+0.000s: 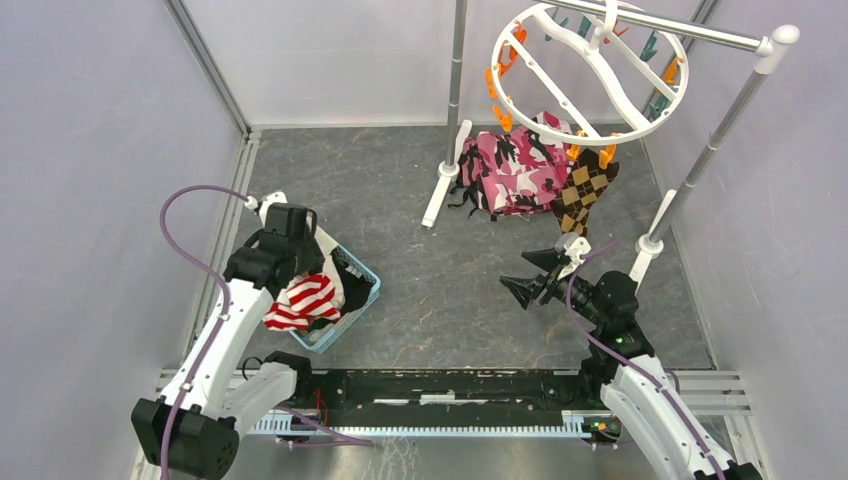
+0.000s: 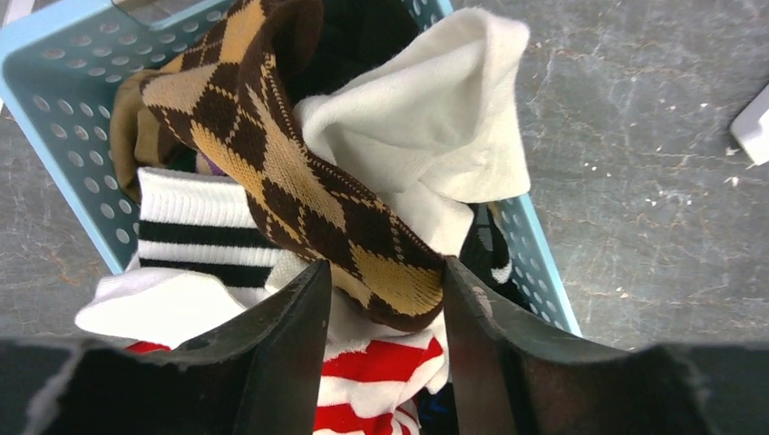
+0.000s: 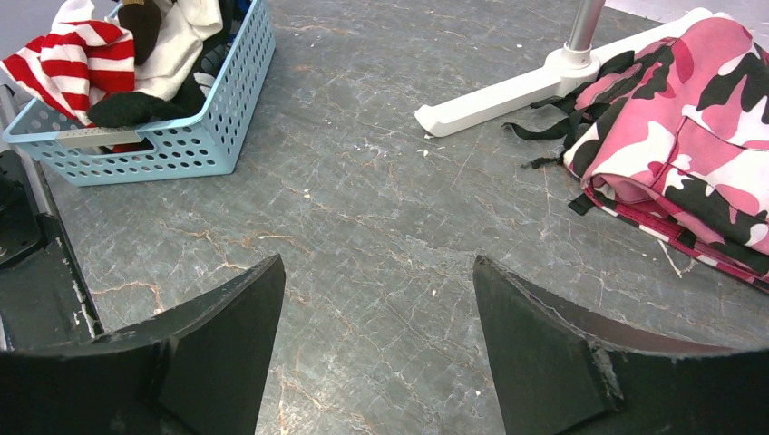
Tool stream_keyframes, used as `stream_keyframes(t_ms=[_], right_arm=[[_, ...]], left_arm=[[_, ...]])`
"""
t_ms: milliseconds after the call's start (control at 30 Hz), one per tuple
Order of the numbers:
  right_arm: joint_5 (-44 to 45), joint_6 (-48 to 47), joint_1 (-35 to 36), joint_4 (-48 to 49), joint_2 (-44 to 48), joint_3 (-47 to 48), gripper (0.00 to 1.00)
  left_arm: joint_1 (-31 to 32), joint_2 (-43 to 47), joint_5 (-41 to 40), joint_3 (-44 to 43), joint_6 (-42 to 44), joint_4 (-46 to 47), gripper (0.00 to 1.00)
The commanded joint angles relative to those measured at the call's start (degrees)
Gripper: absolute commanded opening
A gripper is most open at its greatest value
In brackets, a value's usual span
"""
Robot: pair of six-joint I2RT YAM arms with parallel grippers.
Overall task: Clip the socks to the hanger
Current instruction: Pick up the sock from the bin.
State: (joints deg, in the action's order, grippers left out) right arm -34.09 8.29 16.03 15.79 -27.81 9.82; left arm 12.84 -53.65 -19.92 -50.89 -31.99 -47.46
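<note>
My left gripper (image 2: 385, 272) hangs over a blue basket (image 2: 54, 100) of socks, jaws open. The toe of a brown argyle sock (image 2: 281, 154) lies between the fingertips and touches the right finger (image 2: 481, 326). Beneath it lie a red-and-white striped sock (image 2: 381, 381) and a white sock with black cuff stripes (image 2: 199, 236). The round white hanger (image 1: 590, 75) with orange and teal pins hangs at the back right, with one argyle sock (image 1: 585, 190) clipped on its near rim. My right gripper (image 1: 527, 275) stands open over bare floor, holding nothing.
A plain white cloth (image 2: 426, 127) fills the basket's far side. A pink camouflage cloth (image 1: 515, 170) lies under the hanger, beside the white foot (image 1: 440, 190) of the silver rail (image 1: 700, 30). The rail's right pole foot (image 1: 645, 255) stands close behind my right arm.
</note>
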Motion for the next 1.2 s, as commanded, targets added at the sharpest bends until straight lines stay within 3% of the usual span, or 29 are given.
stream_keyframes(t_ms=[0,67,200,267,600,733,1000,1167], right_arm=[[-1.1,-0.1,0.1,1.9,0.6,0.3,0.82],[-1.0,-0.2,0.2,1.7,0.7,0.2,0.82],[-0.9,-0.2,0.2,1.9,0.5,0.3,0.82],[-0.9,-0.2,0.2,2.0,0.5,0.3,0.82],[-1.2,-0.1,0.2,2.1,0.6,0.3,0.82],[-1.3,-0.1,0.2,2.2,0.7,0.3,0.82],[-2.7,0.2,0.2,2.8,0.7,0.5,0.82],[-3.6,0.6,0.6,3.9,0.5,0.6,0.82]], left_arm=[[0.1,-1.5,-0.5,1.9,-2.2,2.9,0.52],[0.1,-1.4,-0.5,1.9,-2.2,3.1,0.42],[0.1,1.2,-0.3,-0.1,-1.4,2.2,0.13],[0.0,2.8,-0.7,-1.7,-1.2,1.2,0.08],[0.1,6.9,-8.4,-9.1,0.6,-2.6,0.05],[0.1,7.4,-6.8,-11.2,2.0,-1.2,0.04],[0.0,12.9,8.7,-16.0,17.2,7.6,0.02],[0.1,15.8,26.3,-16.4,20.0,17.5,0.02]])
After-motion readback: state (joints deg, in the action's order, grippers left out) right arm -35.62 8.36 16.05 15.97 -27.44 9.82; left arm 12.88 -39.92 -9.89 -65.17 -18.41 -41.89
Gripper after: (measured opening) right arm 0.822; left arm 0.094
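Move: The left hand's half-open fingers straddle the near end of the brown argyle sock, about 2 cm above it. The sock's middle lies some 4 cm ahead, 5 cm to the left and 3 cm below. The white sock is about 6 cm ahead and 2 cm right, the red-striped sock 7 cm back and 1 cm left, both roughly 4 cm lower. For the idle right hand, the argyle sock is about 46 cm left, 3 cm ahead and slightly below. Down a short 2 cm into the basket first, the left fingers closing almost fully to pinch the near end of the argyle sock; then the hand reverses and climbs steadily, ending about 17 cm above its starting height. While rising, it keeps its hold and tips its fingers up some 30 degrees, with a clockwise swing near the end. ##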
